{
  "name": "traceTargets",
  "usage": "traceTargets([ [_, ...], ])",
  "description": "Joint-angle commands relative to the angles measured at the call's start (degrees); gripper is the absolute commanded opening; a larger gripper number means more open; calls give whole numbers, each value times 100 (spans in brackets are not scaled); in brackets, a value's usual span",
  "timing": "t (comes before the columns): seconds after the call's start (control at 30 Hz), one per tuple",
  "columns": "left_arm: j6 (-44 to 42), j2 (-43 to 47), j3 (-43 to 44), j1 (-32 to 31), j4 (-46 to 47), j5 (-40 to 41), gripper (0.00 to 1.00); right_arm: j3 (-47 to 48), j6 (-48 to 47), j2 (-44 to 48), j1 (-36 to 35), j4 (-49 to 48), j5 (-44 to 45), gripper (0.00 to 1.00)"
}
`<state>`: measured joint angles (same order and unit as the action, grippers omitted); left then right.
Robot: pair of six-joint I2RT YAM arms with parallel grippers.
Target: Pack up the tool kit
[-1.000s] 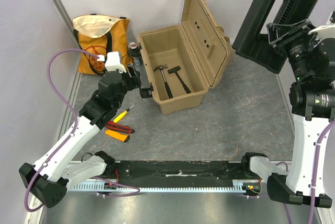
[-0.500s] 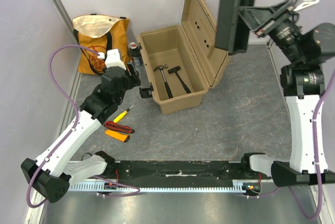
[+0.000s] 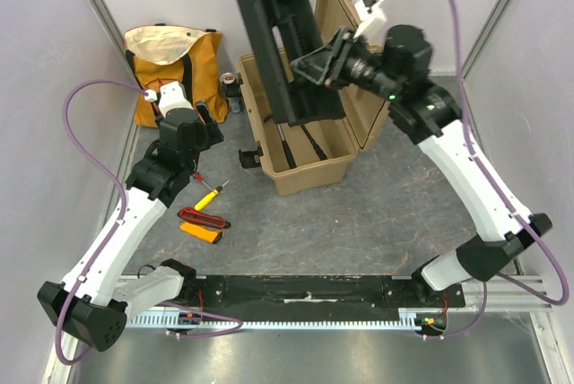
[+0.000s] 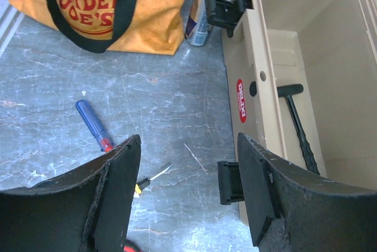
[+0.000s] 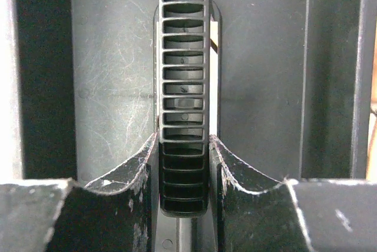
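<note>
The tan toolbox (image 3: 309,173) stands open with its lid (image 3: 345,39) upright. Two hammers (image 3: 289,149) lie inside it, partly hidden. My right gripper (image 3: 316,65) is shut on the ribbed handle (image 5: 184,75) of the black inner tray (image 3: 273,39) and holds it tilted on edge above the box. My left gripper (image 4: 188,140) hangs open and empty over the floor, just left of the toolbox wall (image 4: 253,87) and its front latch (image 4: 227,181). A yellow-handled screwdriver (image 3: 208,196), an orange-black meter (image 3: 202,225) and a red-blue screwdriver (image 4: 91,123) lie on the floor.
An orange-and-cream tote bag (image 3: 170,61) leans at the back left. A drink can (image 3: 231,88) stands between it and the toolbox, by the rear latch (image 4: 224,10). Walls close in on the left and at the back.
The right arm has swung the black tray from the far right across to above the open toolbox. The left gripper has drawn back a little to the left, away from the box's front latch.
</note>
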<state>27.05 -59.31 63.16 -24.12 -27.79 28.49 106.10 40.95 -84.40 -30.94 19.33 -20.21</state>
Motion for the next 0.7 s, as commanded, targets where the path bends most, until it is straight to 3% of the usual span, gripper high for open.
traceTargets([
  [0.0,143,183,83,223,10,34,72,279,-929,-295,-587,491,1578,0],
  [0.23,11,227,-67,408,108,-98,72,631,-1361,-1130,-1370,1635,3653,0],
  [0.67,55,183,-189,540,125,-344,72,270,-1888,-2009,-1450,1530,4771,0],
])
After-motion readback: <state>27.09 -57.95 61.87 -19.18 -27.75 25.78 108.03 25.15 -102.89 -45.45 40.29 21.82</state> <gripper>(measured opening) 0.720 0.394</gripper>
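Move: The black tray hangs from the right hand; the case it is bound for has its middle about 18 cm ahead of that hand, 5 cm left and 40 cm below. Inside lie the claw hammer, some 15 cm ahead, 10 cm left, and the mallet, about 16 cm ahead, 1 cm left, both nearly 48 cm down. The open lid leans some 25 cm ahead, 11 cm right, 30 cm down. From the left hand the case is about 18 cm ahead, 22 cm right, 20 cm below. Keeping its pinch on the tray's handle, the right hand swoops down some 22 cm towards the open case, easing forward about 6 cm; it first swings left, then comes partly back. The wrist rolls its left side down roughly 40 degrees and turns clockwise, tipping the fingers downward and the tray flatter, slowing near the end. The empty left hand drifts 2 cm left, still open. ##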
